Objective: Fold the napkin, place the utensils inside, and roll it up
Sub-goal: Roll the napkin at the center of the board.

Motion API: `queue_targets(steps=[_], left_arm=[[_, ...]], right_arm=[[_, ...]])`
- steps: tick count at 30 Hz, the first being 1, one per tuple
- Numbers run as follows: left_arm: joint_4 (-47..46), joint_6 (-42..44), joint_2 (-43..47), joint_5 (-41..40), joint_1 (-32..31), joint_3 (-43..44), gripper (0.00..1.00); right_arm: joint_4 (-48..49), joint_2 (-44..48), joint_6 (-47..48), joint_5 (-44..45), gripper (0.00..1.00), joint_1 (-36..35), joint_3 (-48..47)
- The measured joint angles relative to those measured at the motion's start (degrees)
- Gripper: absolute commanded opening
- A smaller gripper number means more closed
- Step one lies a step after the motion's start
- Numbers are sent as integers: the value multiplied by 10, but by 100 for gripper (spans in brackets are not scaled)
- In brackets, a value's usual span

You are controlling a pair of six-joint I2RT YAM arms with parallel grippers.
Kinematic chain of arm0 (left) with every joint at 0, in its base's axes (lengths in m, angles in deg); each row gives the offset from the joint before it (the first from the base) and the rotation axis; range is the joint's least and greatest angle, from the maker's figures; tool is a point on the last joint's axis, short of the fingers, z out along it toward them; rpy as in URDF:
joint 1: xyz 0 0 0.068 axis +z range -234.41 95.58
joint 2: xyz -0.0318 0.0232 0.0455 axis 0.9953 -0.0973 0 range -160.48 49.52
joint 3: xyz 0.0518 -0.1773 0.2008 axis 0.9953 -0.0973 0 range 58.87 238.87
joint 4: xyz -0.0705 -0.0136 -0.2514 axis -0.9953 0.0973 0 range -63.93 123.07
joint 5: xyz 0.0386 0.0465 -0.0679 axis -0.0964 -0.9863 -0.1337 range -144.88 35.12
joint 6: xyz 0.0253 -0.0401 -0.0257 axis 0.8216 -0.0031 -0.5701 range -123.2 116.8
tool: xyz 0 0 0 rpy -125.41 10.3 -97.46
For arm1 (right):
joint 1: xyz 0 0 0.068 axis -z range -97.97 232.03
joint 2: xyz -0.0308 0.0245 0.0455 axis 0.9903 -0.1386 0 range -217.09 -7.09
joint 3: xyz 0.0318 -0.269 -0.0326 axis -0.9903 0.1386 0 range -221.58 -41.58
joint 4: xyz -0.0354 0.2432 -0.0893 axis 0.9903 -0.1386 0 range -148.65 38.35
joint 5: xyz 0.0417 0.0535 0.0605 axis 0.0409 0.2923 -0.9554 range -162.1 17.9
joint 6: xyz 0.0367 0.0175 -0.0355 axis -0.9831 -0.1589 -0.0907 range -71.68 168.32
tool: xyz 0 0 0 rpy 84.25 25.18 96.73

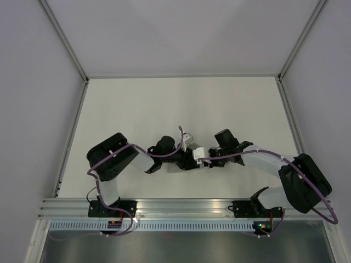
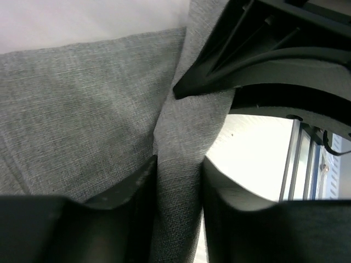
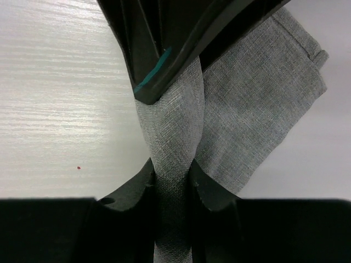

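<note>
The grey napkin (image 2: 82, 109) is bunched into a narrow bundle and held by my right gripper, just above the table near its front middle. In the top view only a sliver of the napkin (image 1: 171, 167) shows under the arms. My left gripper (image 1: 192, 160) is opening around a twisted band of the cloth (image 2: 178, 186). My right gripper (image 1: 206, 161) is shut on the same band (image 3: 171, 181) from the opposite side. The rest of the napkin (image 3: 258, 93) hangs loosely beside it. Each gripper shows in the other's wrist view, very close. The fork is hidden or out of view.
The white table (image 1: 181, 109) is walled at the back and both sides. An aluminium rail (image 1: 181, 205) with both arm bases runs along the near edge and also shows in the left wrist view (image 2: 307, 164).
</note>
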Motion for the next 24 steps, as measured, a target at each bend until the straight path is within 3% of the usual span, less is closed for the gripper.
queue_targets(steps=[4, 10, 17, 24], left_arm=[[49, 0, 33, -41, 0, 0, 55], [120, 1, 82, -131, 0, 0, 58], [176, 1, 161, -303, 0, -12, 66], [210, 20, 259, -436, 5, -24, 64]], right_arm=[[-27, -29, 5, -16, 12, 12, -28], [-100, -103, 22, -51, 11, 43, -107], [-203, -192, 50, -85, 11, 70, -206], [-311, -276, 63, -119, 11, 89, -298]])
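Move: Between both grippers' fingers runs the napkin roll, lying left to right. Its middle is about 3 cm right of the left hand, level with it, and some 6 cm left of the right hand. The still-flat part is centred about 6 cm ahead and 7 cm left of the right hand, a centimetre lower; from the left hand it is 7 cm ahead and 2 cm right. The roll's left end sits roughly 9 cm to the left hand's left. Opening farther, the left fingers let go of the roll, and the hand backs off forward and left, then increasingly up, about 10 cm each way sideways and forward and 7 cm up, swinging some 40 degrees counter-clockwise. The right hand keeps its pinch, pushes the roll 2.5 cm forward towards the flat part and turns it over, its fingertips swinging back under by about 25 degrees. ##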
